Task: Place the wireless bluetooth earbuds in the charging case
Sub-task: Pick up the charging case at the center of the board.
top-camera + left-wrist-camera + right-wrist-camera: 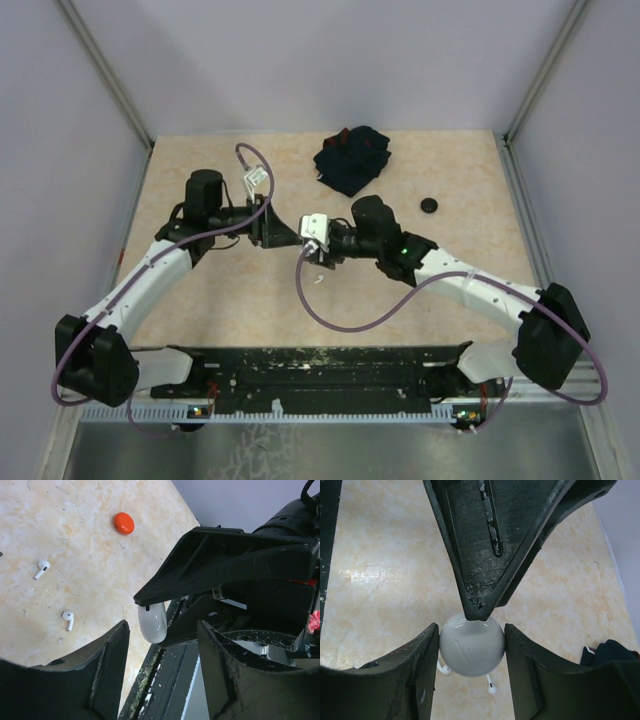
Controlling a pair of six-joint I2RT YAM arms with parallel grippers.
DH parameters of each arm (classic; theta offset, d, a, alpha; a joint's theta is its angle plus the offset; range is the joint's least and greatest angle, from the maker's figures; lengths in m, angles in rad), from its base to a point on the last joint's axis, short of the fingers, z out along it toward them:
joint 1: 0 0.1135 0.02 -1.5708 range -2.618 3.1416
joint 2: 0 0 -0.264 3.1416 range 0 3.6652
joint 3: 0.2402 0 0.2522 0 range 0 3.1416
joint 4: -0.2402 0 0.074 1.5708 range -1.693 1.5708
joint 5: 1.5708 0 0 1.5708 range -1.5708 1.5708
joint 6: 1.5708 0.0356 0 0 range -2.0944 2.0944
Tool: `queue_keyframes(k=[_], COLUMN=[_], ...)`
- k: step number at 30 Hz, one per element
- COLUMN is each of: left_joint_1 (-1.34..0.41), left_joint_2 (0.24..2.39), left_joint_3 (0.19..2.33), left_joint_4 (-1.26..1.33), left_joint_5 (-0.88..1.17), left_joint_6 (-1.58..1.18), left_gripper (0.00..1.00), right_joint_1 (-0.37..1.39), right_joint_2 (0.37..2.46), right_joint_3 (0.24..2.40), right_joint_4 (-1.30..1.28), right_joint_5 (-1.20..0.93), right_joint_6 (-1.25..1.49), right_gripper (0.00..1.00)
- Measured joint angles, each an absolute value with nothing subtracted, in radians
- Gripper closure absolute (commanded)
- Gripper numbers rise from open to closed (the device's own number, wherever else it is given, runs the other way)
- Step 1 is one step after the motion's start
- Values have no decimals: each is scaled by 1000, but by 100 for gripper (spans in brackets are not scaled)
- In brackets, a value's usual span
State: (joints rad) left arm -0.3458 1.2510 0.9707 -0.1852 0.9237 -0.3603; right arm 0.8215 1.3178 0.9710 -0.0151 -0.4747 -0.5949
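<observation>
My right gripper is shut on a white round charging case, held above the table. In the right wrist view, two white earbuds lie on the table under it, the other partly hidden. My left gripper stands open, facing the case; its fingertips reach the case's near edge, and one tip touches the rim in the right wrist view. Both earbuds also show in the left wrist view. The two grippers meet at mid-table.
An orange-red puck lies on the table beyond the earbuds. A black puck sits at the right, and a dark navy cloth is bunched at the back. The arms' base rail runs along the near edge.
</observation>
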Motion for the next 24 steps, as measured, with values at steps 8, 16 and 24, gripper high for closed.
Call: queue_keyframes(k=[8, 16, 24], left_joint_1=[-346, -354, -358], left_joint_2=[1285, 1304, 1304], left_joint_3=[962, 954, 954], left_joint_4=[-171, -171, -155], left_joint_5=[960, 966, 976], left_joint_6=[-371, -370, -376], left_gripper=[41, 57, 85], right_joint_1=[838, 847, 852], right_joint_2=[1318, 1318, 1323], right_joint_3=[978, 1000, 1004], right_joint_4=[-15, -15, -27], right_joint_5=[-465, -460, -434], right_joint_6=[-610, -618, -628], right_gripper=[57, 57, 40])
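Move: The white charging case is already held in my right fingers. From my left hand, still open around its rim, it lies about 3 cm to the right, level fore and aft and some 2 cm lower. On the board roughly 22 cm below my left hand, one white earbud lies 6 cm right and 7 cm back, the other 9 cm right and 1 cm back. The red case lies about 26 cm right and 4 cm back. I bring my left hand down about 1.5 cm and a little right onto the charging case, while my right hand, keeping its grip, lifts it about 1 cm and nudges it left between the left fingers. Then I close the left fingers to roughly a quarter open, pinching the case across its thin sides; the right fingers have barely begun to ease. ##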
